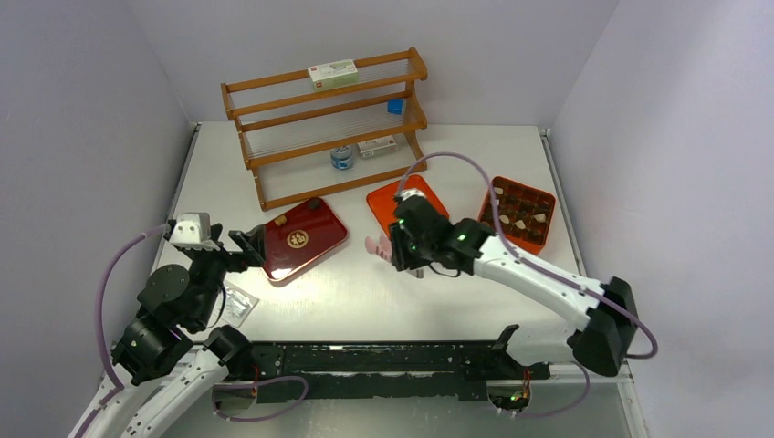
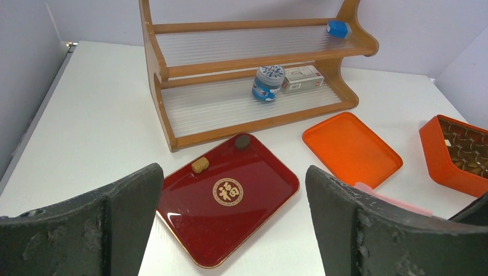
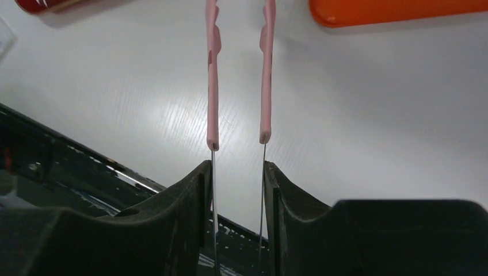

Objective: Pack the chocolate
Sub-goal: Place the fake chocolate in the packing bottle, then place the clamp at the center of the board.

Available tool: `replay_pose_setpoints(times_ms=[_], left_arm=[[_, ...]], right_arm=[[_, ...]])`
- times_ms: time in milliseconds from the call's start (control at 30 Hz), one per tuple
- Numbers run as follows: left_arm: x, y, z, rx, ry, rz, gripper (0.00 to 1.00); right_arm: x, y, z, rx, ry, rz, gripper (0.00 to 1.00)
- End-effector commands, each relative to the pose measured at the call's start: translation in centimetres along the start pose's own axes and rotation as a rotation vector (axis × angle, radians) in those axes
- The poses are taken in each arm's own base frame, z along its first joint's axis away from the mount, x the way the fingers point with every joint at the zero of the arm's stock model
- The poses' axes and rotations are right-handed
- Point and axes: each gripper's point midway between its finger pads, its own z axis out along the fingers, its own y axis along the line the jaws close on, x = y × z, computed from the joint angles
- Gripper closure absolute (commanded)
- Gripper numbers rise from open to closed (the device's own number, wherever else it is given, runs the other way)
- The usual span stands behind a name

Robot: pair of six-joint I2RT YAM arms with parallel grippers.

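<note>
Two chocolates lie on the far edge of the dark red tray (image 2: 247,207): a light brown piece (image 2: 200,164) and a dark piece (image 2: 242,141). More chocolate sits in the compartments of the orange box (image 1: 518,213) at the right. My left gripper (image 2: 233,172) hovers open high at the left side of the tray, with nothing between its fingers. My right gripper (image 3: 237,172) is shut on the pink tongs (image 3: 212,86), whose two arms stand apart and point toward the tray. The tong tips hold nothing that I can see. The right gripper (image 1: 402,245) hangs over the table between the tray and the box.
The flat orange lid (image 1: 406,208) lies between the tray and the box. A wooden rack (image 1: 329,119) with small boxes and a blue-white tin (image 1: 341,157) stands at the back. A clear packet (image 1: 235,304) lies by the left arm. A black rail (image 1: 383,358) runs along the near edge.
</note>
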Motion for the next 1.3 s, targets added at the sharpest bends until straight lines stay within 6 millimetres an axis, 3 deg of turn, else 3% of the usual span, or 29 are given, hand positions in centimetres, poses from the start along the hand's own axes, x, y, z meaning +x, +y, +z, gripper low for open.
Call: replay_pose_setpoints(times_ms=[0, 133, 300, 667, 800, 1067, 1267], left_arm=[[-0.2, 0.0, 0.1, -0.008, -0.005, -0.009, 0.02], [-0.3, 0.1, 0.1, -0.008, -0.010, -0.013, 0.02], [-0.2, 0.0, 0.2, -0.011, -0.006, -0.009, 0.02], [-0.1, -0.1, 0.3, -0.004, -0.001, -0.005, 0.02], [0.0, -0.3, 0.4, 0.000, 0.005, -0.002, 0.02], [0.3, -0.5, 0.5, 0.005, 0.018, -0.002, 0.02], [1.0, -1.1, 1.0, 0.030, 0.048, 0.023, 0.02]], right_arm=[[-0.8, 1.1, 1.7, 0.078, -0.071, -0.097, 0.60], [0.1, 2.4, 3.0, 0.089, -0.070, -0.119, 0.60], [2.6, 4.2, 5.0, 0.078, -0.070, -0.126, 0.60], [8.9, 4.6, 9.1, 0.188, 0.036, -0.181, 0.56], [10.4, 5.4, 9.8, 0.165, 0.070, -0.175, 0.55], [10.0, 4.6, 9.2, 0.203, 0.051, -0.164, 0.46], [6.8, 3.8, 6.4, 0.233, -0.069, -0.140, 0.21]])
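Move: The right hand holds the pink-tipped tweezers. Their bare spot of table lies about 6 cm back, 6 cm left and 14 cm below. The orange tray stands some 18 cm ahead and 2 cm right of that hand, the red tray about 12 cm ahead and 23 cm left, both roughly 14 cm below. From the idle left hand, the spot is some 5 cm back, 25 cm right and 27 cm below. Right hand lowers the tweezers about 13 cm, drifting back-left, tilts some 15 degrees and opens, releasing them. ##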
